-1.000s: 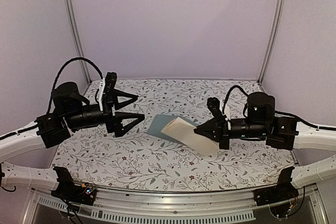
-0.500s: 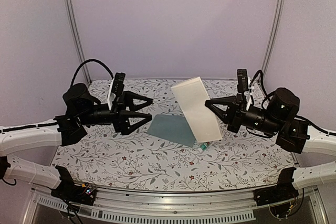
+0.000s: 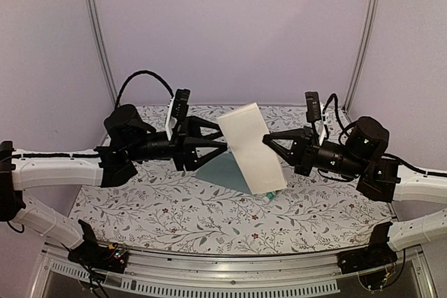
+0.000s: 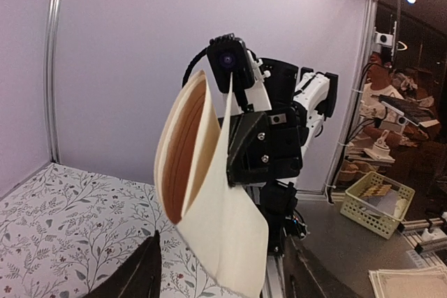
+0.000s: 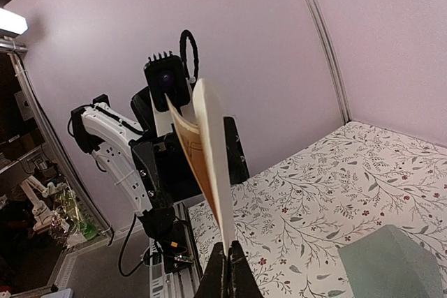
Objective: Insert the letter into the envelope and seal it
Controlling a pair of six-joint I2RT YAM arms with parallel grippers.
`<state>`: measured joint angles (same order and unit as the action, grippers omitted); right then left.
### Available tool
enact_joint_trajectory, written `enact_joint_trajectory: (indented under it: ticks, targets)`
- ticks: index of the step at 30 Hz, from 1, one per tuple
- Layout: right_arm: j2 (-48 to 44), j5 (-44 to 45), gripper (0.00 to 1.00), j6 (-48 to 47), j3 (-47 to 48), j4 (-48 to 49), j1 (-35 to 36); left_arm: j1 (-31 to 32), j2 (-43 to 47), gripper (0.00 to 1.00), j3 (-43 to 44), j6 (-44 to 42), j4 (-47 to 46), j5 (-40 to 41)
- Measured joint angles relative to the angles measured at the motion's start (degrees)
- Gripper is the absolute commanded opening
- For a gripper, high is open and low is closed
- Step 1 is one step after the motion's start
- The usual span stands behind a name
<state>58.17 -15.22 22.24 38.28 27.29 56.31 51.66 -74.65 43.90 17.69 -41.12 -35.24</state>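
The letter (image 3: 251,150) hangs in the air above the table, loosely folded, its whitish back towards the top camera. My right gripper (image 3: 266,142) is shut on its right edge; in the right wrist view the letter (image 5: 209,165) rises edge-on from the pinched right gripper (image 5: 229,259), tan inside showing. My left gripper (image 3: 223,144) is at the letter's left edge, open. In the left wrist view the letter (image 4: 209,200) stands between the spread fingers (image 4: 136,278) of the left gripper (image 4: 220,278). The teal envelope (image 3: 225,169) lies flat on the table below; the same envelope (image 5: 391,264) shows in the right wrist view.
A small white-and-green glue stick (image 3: 271,196) lies on the floral table (image 3: 160,214) just below the letter's lower corner. Purple walls with metal posts (image 3: 98,40) close in the back and sides.
The right gripper has lifted the letter off the table and holds it up. The left arm has moved right to the letter's left edge, its jaws narrowing around it.
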Motion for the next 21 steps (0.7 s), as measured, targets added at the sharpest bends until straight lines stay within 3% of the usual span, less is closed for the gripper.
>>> enact_joint_trajectory:
  ticks: [3, 10, 16, 18, 20, 21]
  targets:
    - [0.52, -1.25, 0.00, 0.76, 0.00, 0.85, 0.00, 0.44, -1.22, 0.44, 1.36, -0.04, -1.64, 0.26]
    - [0.83, -4.02, 0.00, 1.95, 0.00, 2.75, 0.00, 1.29, -2.36, 0.00, 2.25, 0.48, -4.37, 1.75]
    - [0.70, -5.11, 0.03, 2.38, -0.13, 4.20, -0.07, 1.64, -3.43, 0.00, 3.63, 0.76, -5.11, 2.97]
    - [0.52, -5.14, 0.25, 2.27, -0.39, 4.50, -0.07, 1.68, -3.76, 0.00, 3.87, 0.81, -5.22, 3.15]
    - [0.26, -5.16, 0.57, 1.95, -0.70, 4.26, -0.07, 1.81, -4.13, 0.00, 4.02, 0.87, -5.31, 3.15]
    - [0.20, -5.14, 0.68, 1.90, -0.76, 3.93, -0.07, 1.90, -4.26, 0.00, 4.09, 0.98, -5.31, 3.15]
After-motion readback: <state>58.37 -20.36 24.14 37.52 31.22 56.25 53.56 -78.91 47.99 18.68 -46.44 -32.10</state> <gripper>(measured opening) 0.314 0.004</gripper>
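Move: The folded letter, held upright by the right hand, has its middle about 9 cm to the left hand's right, 2 cm back and about level, its near edge just off those open fingertips. From the left hand, the envelope lies about 18 cm ahead, 4 cm right and 31 cm below; the glue stick some 10 cm ahead, 18 cm right and as far down. From the right hand, the letter's middle is about 4 cm left and 2 cm back. The left fingers close from a little over half open and pinch the letter's left edge near its upper end, while the left hand rises about 2.5 cm and edges right into the paper. The right hand keeps its pinch, easing back some 1.5 cm and up 1 cm with a slight counter-clockwise turn, then starts opening its fingers around the right edge once the left ones are shut. ##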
